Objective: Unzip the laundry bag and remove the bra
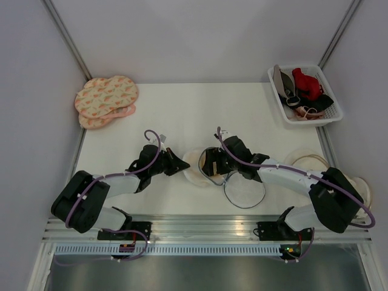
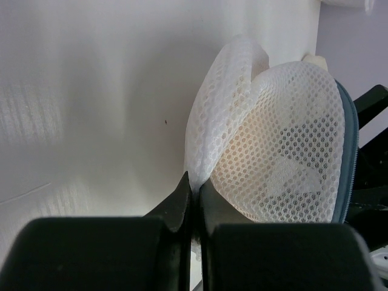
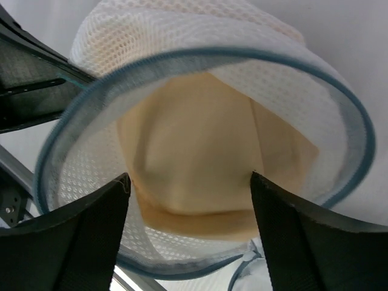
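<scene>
The laundry bag (image 1: 195, 167) is a white mesh dome with a dark grey zipped rim, at the table's middle between my two grippers. Its rim stands open towards my right wrist camera (image 3: 200, 66), and its loose lid rim (image 1: 244, 193) lies on the table beside it. The peach-beige bra (image 3: 206, 157) sits inside the open bag. My left gripper (image 2: 194, 187) is shut on a fold of the bag's mesh (image 2: 273, 139). My right gripper (image 3: 189, 182) is open, its fingers on either side of the bra cup at the bag's mouth.
Pink orange-patterned pouches (image 1: 107, 99) lie at the back left. A white basket (image 1: 305, 117) with red and black garments stands at the back right. Cream round pouches (image 1: 306, 161) lie at the right edge, near the right arm.
</scene>
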You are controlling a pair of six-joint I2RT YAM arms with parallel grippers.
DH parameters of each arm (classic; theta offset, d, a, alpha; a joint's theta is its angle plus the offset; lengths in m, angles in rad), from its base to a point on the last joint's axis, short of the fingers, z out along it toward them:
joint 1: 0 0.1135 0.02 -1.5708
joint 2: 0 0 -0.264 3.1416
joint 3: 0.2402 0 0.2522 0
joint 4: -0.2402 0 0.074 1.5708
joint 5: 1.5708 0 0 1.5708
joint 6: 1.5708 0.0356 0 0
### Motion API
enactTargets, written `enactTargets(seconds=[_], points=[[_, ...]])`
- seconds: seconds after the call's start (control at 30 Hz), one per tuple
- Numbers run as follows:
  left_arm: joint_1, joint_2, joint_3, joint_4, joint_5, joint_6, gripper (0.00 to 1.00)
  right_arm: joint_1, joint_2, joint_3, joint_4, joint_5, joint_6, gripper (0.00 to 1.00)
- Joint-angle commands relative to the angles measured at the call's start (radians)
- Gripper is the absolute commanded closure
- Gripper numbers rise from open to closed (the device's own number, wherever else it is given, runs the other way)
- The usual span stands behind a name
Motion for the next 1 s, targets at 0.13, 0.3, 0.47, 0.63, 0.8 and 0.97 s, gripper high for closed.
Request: enactTargets(seconds=[0.13,0.3,0.47,0.63,0.8,0.97], points=[[0.003,0.016,-0.004,0.121,0.059,-0.051,0.98,0.009,0.085,0.009,0.153,-0.076,0.002,0.37],[0.002,0.008,-0.013,0.123,0.056,-0.051,0.98,0.009,0.063,0.005,0.099,0.001,-0.018,1.0],[0.005,0.017,-0.016,0.124,0.053,-0.052,0.98,0.009,-0.008,-0.014,0.003,0.078,-0.036,1.0],[0.025,0.022,-0.024,0.103,0.038,-0.051,0.85,0.009,-0.129,-0.024,-0.161,0.202,-0.042,1.0],[0.04,0.051,-0.027,0.101,0.035,-0.051,0.5,0.01,-0.259,-0.004,-0.261,0.183,-0.068,1.0],[0.043,0.083,-0.019,0.116,0.048,-0.058,0.5,0.006,-0.367,0.022,-0.236,-0.096,-0.108,1.0]])
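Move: The bra lies inside the unzipped bag, just past my open right fingertips: about 2 cm ahead, 1 cm left and 4 cm below. The bag's body sits some 4 cm to the left of that hand, 1 cm ahead and 3 cm lower; the opened round flap lies about 11 cm right, 8 cm back, on the table. From my left hand, which still pinches the bag's mesh, the bra is some 9 cm to the right, level front to back and 3 cm below. I sink my right fingers a couple of centimetres down and left into the bag's opening and close them on the peach bra. Keeping that pinch, I pull it about 6 cm up and 5 cm right, away from my left hand, and at the end some 3 cm back. Meanwhile my left hand holds nearly still, then opens halfway, lets go of the mesh and dips a centimetre. ##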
